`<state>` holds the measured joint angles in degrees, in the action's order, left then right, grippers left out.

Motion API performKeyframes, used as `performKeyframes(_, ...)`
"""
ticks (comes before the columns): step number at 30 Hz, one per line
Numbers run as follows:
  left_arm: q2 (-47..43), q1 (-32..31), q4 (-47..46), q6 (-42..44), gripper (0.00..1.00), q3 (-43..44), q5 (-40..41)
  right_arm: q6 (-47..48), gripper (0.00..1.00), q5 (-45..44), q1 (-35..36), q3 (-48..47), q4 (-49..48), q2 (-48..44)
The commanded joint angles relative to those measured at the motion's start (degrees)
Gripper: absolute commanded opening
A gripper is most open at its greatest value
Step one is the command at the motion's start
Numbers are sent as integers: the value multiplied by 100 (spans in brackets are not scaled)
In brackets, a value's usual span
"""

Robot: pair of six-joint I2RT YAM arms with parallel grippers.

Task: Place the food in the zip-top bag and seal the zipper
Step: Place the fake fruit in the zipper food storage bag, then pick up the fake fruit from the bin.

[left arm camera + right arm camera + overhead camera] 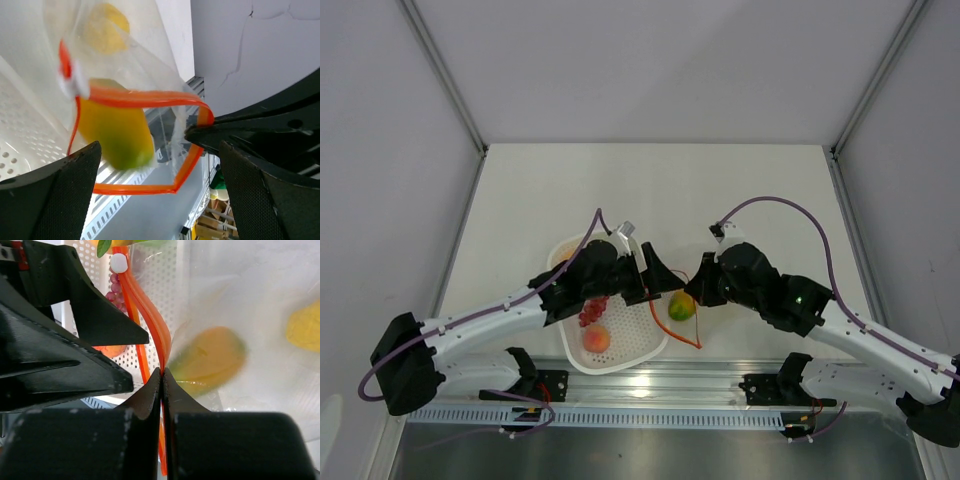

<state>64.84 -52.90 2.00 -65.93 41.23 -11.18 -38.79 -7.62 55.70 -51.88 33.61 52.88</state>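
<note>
The clear zip-top bag (145, 65) hangs with its mouth held wide, the red-orange zipper (150, 189) forming a loop. My right gripper (162, 374) is shut on that zipper (150, 315) at one side of the mouth. A blurred yellow-green mango (117, 132) sits at the mouth, and through the plastic it shows as the mango (207, 360). Another yellow fruit (105, 27) lies deeper in the bag. My left gripper (160, 200) stands open just before the mouth with nothing between its fingers. From above, the left gripper (655, 280) and the right gripper (698, 285) nearly meet over the mango (681, 306).
A white perforated basket (635, 350) stands at the near edge under my left arm, holding dark red grapes (592, 312) and a pink-orange peach (597, 340). A metal rail (650, 400) runs along the table's near edge.
</note>
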Motion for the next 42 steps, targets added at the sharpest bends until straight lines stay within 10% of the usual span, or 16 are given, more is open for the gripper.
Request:
performKeyframes(1, -261, 17, -70, 98, 99, 78, 168, -24, 0, -196, 37, -156, -38, -32)
performKeyframes(23, -2238, 289, 1882, 1328, 99, -238, 1495, 29, 0, -565, 37, -191, 278, 161)
performKeyframes(42, -1536, 2740, 2956, 1671, 99, 16, 854, 90, 0, -627, 20, -165, 225, 521)
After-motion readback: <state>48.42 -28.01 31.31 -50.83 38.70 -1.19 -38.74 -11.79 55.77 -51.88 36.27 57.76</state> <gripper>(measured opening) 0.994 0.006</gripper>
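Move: From the left hand, which has already let go of the mango, the grapes in the basket lie about 16 cm to the left, 4 cm ahead and 17 cm below. The orange is some 12 cm ahead and 20 cm left, the green apple 13 cm ahead and 12 cm left, the peach 5 cm back and 16 cm left, all similarly low. From the right hand the grapes lie roughly 22 cm left, 4 cm ahead and 19 cm below. Up first, by about 4 cm, then in a sweep to the left with some forward and down, the wide-open left hand leaves the bag mouth for the grapes in the basket, ending some 18 cm left of its start as its wrist swings counter-clockwise and its fingers tip more steeply down. The right hand keeps its pinch on the orange zipper rim and sinks about 3 cm. ##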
